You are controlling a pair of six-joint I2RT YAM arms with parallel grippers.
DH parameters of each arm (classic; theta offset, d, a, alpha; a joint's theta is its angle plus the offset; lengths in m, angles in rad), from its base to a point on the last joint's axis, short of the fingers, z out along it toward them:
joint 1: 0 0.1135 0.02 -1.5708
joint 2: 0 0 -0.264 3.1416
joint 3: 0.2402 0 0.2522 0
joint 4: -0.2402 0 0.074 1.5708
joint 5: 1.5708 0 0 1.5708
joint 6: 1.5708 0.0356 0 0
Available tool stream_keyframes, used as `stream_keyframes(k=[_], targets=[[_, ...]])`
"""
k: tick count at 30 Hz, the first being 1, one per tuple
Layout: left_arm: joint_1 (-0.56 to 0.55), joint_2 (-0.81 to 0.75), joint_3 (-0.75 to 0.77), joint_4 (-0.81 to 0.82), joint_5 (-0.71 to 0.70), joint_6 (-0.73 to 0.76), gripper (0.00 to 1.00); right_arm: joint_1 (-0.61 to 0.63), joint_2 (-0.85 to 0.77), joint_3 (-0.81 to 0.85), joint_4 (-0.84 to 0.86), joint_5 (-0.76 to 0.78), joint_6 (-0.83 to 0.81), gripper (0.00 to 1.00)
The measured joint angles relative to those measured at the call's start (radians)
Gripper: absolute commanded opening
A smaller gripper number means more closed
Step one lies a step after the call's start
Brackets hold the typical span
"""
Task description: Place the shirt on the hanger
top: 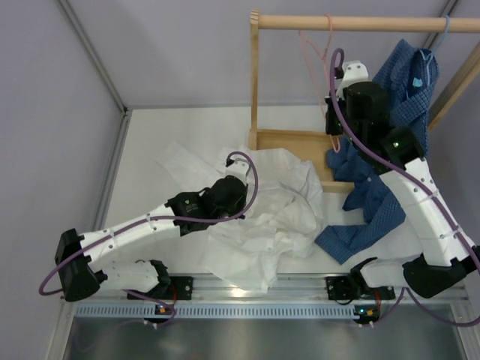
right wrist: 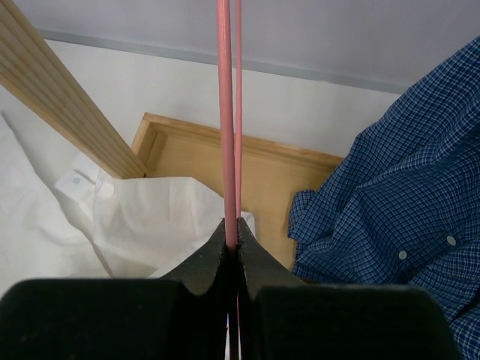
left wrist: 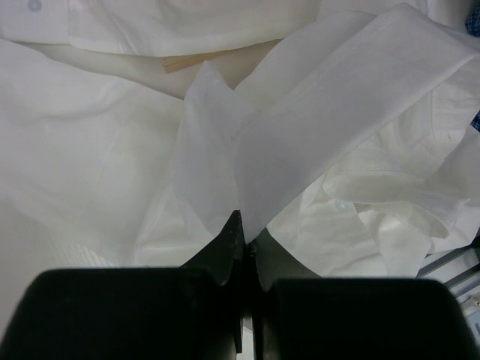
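The white shirt [top: 262,221] lies crumpled on the table in front of the wooden rack, and it fills the left wrist view [left wrist: 112,150]. My left gripper [top: 237,163] [left wrist: 246,231] is shut on a fold of its fabric, which rises as a pinched strip from the fingertips. The pink wire hanger [top: 309,56] hangs by its hook from the rack's rod. My right gripper [top: 334,141] [right wrist: 236,229] is shut on the hanger's thin pink wire [right wrist: 224,112], which runs straight up out of the jaws. The hanger's lower end shows below the right gripper in the top view.
The wooden rack has a top rod [top: 375,23], an upright post [top: 255,75] and a base tray [top: 289,142] [right wrist: 262,172]. A dark blue checked shirt [top: 379,206] [right wrist: 390,195] on a light blue hanger [top: 444,34] droops over the tray's right side. Walls close in on the left and back.
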Motion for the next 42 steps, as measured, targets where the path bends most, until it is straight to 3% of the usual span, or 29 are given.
stream_keyframes(k=[26, 34, 42], targets=[[0.011, -0.031, -0.001, 0.0, -0.031, -0.025, 0.0, -0.028, -0.128, 0.017, 0.085, -0.113, -0.006, 0.0], [0.139, 0.041, 0.084, -0.008, 0.013, -0.043, 0.0, -0.032, -0.435, -0.238, 0.085, -0.321, 0.029, 0.0], [0.287, 0.136, 0.161, -0.008, 0.11, -0.046, 0.0, -0.033, -0.715, -0.65, 0.026, -0.759, 0.029, 0.0]])
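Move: The shirt's raised edge, already pinched in the left fingers, lies about 22 cm left of the right hand, 14 cm nearer the base and 20 cm below it. The rack's rod, with the hanger still hooked on it, runs some 15 cm ahead of and 15 cm above the right hand; the blue shirt hangs about 17 cm to its right, 8 cm ahead and 8 cm lower. From the left hand, the hanger's pinched end is about 14 cm ahead, 22 cm right, 20 cm up. The hanger, already pinched near one end in the right fingers, is raised about 7 cm off the rod, then swept back some 20 cm and down past its starting height towards the shirt, the right wrist turning about 40 degrees counter-clockwise. Late on, the left hand, keeping its pinch on the shirt's edge, carries it about 8 cm forward and slightly left. ##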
